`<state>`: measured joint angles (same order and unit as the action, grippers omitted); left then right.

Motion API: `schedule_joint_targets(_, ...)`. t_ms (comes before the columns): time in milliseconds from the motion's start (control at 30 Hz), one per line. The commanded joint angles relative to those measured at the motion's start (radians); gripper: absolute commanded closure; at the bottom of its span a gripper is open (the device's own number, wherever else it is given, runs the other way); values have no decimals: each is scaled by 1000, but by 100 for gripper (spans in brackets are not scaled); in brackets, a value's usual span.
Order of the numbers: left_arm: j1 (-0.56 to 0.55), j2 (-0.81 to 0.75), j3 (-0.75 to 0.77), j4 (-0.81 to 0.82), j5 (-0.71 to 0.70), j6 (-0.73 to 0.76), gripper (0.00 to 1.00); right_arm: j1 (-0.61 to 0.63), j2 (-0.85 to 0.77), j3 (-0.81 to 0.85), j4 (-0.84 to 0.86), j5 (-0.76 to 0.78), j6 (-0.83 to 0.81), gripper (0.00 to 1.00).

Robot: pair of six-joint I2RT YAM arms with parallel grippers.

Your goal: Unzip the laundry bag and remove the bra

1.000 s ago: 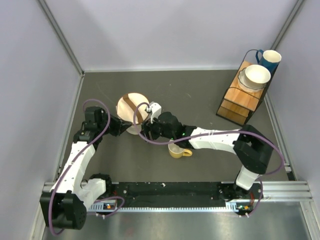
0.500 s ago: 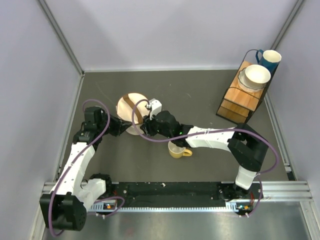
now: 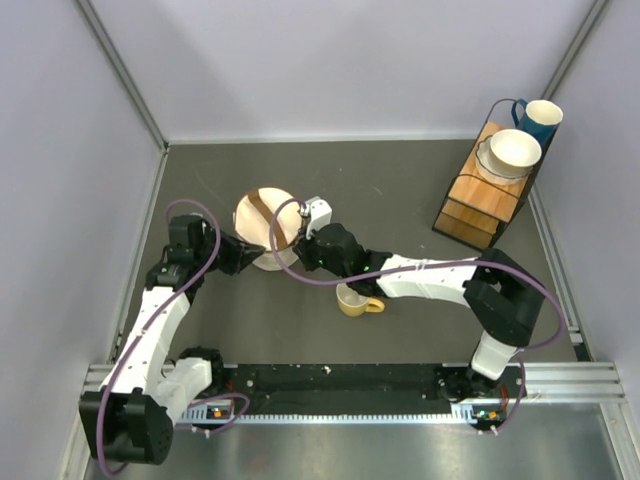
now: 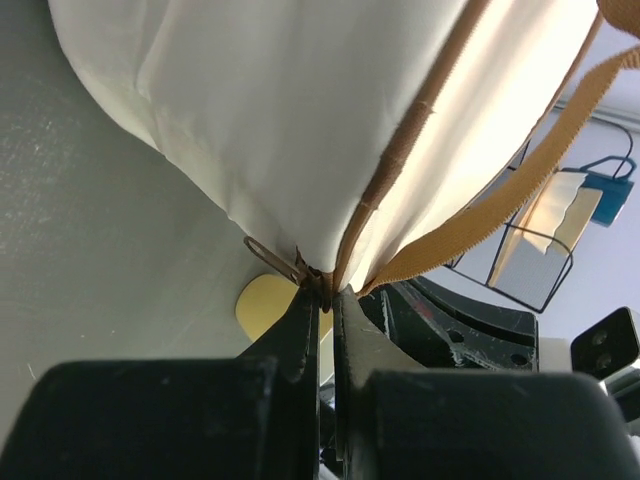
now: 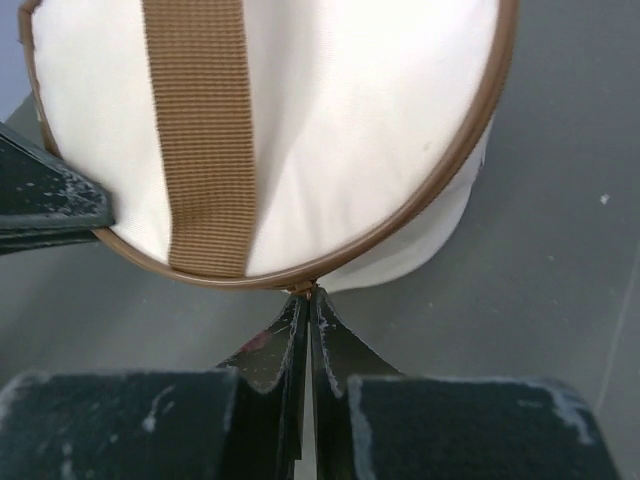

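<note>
The laundry bag [image 3: 262,215], a round cream drum with a brown strap and rim trim, rests tilted on the dark table. My left gripper [image 3: 253,257] is shut on its lower edge: in the left wrist view the fingertips [image 4: 325,292] pinch the brown seam where the strap meets the trim [image 4: 400,170], with a thin metal zip pull [image 4: 270,258] lying just beside them. My right gripper [image 3: 293,244] is shut at the bag's near rim; its tips [image 5: 308,293] clamp a small brass piece on the brown rim [image 5: 400,225]. The bra is hidden.
A yellow mug [image 3: 352,300] stands just right of the grippers, under the right forearm. At the back right a wire rack [image 3: 490,200] carries a white bowl [image 3: 513,150] and a blue mug [image 3: 541,118]. Grey walls enclose the table on three sides.
My right gripper has closed its jaws at the bag's rim and shifted slightly right. The left gripper has kept its hold and barely moved.
</note>
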<state>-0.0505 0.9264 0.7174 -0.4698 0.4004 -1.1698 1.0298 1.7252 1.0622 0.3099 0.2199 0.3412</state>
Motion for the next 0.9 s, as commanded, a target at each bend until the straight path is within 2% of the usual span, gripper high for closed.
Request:
schedule_joint_targets(0, 0, 3, 68, -26, 9, 79, 100, -33, -102, -63, -41, 82, -13, 100)
schedule_joint_targets(167, 27, 43, 126, -49, 17, 180, 100, -31, -199, -139, -126, 47, -13, 100)
schedule_joint_targets(267, 40, 93, 152, 20, 17, 206, 100, 1, -268, -142, -166, -65, 31, 100)
schedule_joint_targets(367, 41, 227, 240, 37, 46, 252, 100, 81, -268, -82, -189, -85, 56, 100)
schedule_joint_targets(467, 41, 371, 368, -73, 66, 320, 84, 96, -214, -39, -167, -108, 97, 100)
schedule_joint_targets(533, 40, 401, 404, -101, 89, 341, 63, 96, -184, -18, -164, -113, 107, 100)
schedule_joint_targets(633, 40, 297, 340, -78, 83, 337, 24, 95, -179, -11, -152, -128, 116, 100)
schedule_joint_targets(667, 41, 263, 324, -85, 74, 334, 20, 95, -177, -10, -153, -129, 117, 100)
schedule_joint_targets(733, 40, 151, 262, -81, 69, 314, 17, 95, -176, -11, -157, -125, 122, 100)
schedule_joint_targets(867, 35, -26, 107, -83, 92, 234, 14, 93, -179, -13, -155, -128, 124, 100)
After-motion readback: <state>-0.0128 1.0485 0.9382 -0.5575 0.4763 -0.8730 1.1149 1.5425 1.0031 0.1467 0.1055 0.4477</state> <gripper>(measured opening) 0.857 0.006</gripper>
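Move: The right fingers already pinch the zip pull on the rim of the laundry bag. The bag's middle lies about 3 cm ahead of them, 6 cm left and 5 cm below. The yellow mug is some 9 cm back, 13 cm right and 10 cm lower. The left fingers already grip the bag's near rim, with the bag's middle about 5 cm ahead, 2 cm right and 5 cm below. Left reaches 6 cm forward, opens off the rim, recoils; right swings the held zip pull 8 cm back. ##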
